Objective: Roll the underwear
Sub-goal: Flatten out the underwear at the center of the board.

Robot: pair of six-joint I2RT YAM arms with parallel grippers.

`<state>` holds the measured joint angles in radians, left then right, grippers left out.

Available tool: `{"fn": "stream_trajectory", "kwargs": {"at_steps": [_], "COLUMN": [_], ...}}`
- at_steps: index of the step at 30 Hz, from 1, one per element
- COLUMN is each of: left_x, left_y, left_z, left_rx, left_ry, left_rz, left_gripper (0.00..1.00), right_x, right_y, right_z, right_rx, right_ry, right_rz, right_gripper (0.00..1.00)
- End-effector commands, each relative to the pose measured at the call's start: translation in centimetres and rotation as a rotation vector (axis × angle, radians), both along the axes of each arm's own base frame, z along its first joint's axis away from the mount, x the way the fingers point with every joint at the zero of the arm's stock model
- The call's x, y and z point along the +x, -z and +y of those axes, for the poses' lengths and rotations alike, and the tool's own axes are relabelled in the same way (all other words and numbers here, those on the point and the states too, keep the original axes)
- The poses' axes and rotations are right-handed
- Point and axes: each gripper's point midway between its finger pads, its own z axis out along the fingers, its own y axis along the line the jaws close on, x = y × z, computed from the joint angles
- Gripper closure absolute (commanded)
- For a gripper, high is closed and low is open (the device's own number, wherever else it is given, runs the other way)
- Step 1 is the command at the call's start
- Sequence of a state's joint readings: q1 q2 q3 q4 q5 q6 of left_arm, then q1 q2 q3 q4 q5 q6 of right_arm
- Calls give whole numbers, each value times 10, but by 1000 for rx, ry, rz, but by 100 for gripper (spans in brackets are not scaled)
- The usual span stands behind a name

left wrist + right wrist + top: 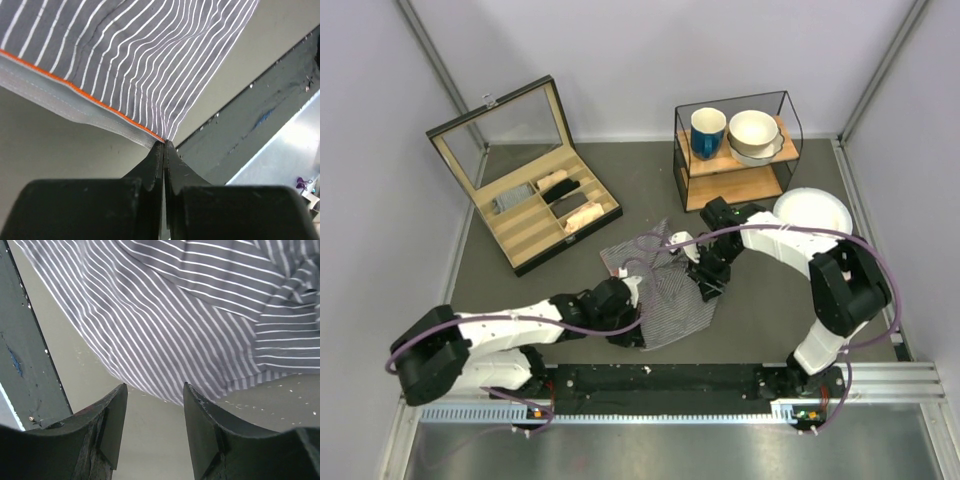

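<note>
The underwear [672, 292], grey cloth with thin white stripes, lies partly rumpled in the middle of the table. My left gripper [637, 327] is at its near left corner. In the left wrist view that gripper [164, 144] is shut on the corner of the underwear [150, 50], where the pale waistband with an orange line meets the striped cloth. At the cloth's right edge sits my right gripper [709, 291]. The right wrist view shows it [155, 388] open, its tips just short of the underwear's hem [200, 315], with bare table between the fingers.
An open wooden box [535, 190] with several fabric rolls stands at the back left. At the back right, a mesh-sided shelf [735, 150] holds a blue mug and bowls, and a white plate [812, 212] lies beside it. A black rail [660, 380] runs along the near edge.
</note>
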<state>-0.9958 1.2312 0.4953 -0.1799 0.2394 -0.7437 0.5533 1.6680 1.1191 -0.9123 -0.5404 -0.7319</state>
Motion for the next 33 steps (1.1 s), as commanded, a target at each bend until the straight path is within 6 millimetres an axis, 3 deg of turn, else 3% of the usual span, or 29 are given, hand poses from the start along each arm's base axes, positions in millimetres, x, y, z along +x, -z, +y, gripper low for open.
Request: {"fn": "stream_trajectory", "kwargs": {"at_steps": [1, 7, 11, 12, 13, 19, 22, 27, 30, 33], "left_x": [-17, -39, -42, -41, -39, -10, 13, 62, 85, 101], "left_y": [-18, -7, 1, -3, -4, -32, -59, -100, -121, -122], "left_z": [2, 13, 16, 15, 15, 24, 31, 59, 70, 78], "left_rx": [-113, -135, -130, -142, -146, -127, -122, -70, -49, -19], "left_ry": [-5, 22, 21, 18, 13, -55, -99, -209, -254, -286], "left_rz": [37, 110, 125, 112, 101, -84, -228, -534, -653, -672], "left_gripper": [100, 100, 100, 99, 91, 62, 43, 27, 19, 19], "right_x": [1, 1, 3, 4, 2, -6, -10, -27, -24, -19], "right_y": [3, 9, 19, 24, 26, 36, 34, 26, 25, 24], "right_z": [-4, -6, -12, -14, -15, -15, -11, -7, -16, -36], "right_rx": [-12, -31, -81, -100, -109, -126, -109, -88, -133, -202], "right_ry": [-1, 8, 30, 36, 39, 61, 75, 60, 64, 88], "right_rz": [-3, 7, 12, 19, 26, 93, 130, 243, 205, 149], "right_gripper": [51, 51, 50, 50, 51, 53, 57, 84, 90, 93]}}
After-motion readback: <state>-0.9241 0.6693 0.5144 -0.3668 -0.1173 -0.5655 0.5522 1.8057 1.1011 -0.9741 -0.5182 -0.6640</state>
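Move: The left fingers already pinch the underwear's near-left corner, and the bare spot it is taken to lies about 4 cm back and 2 cm to their left, a centimetre lower, right by the table's near edge. The underwear's middle is some 12 cm ahead and 5 cm right of that hand. The half-open right hand has its target, the underwear's right edge, about 2 cm back, 1 cm right and 4 cm below, with the plate roughly 16 cm ahead and 23 cm right. Still pinching the near-left corner, the left hand draws it back and a little left, about 5 cm, towards the table's near edge, then opens to let go and rises some 11 cm while swinging forward and left over the underwear's left edge, its fingers tilting about 30 degrees forward. Meanwhile the right hand first creeps, then sinks nearly 4 cm to the underwear's right edge with a small shift right, and closes on the fabric, pinching it while easing back about 2 cm. ##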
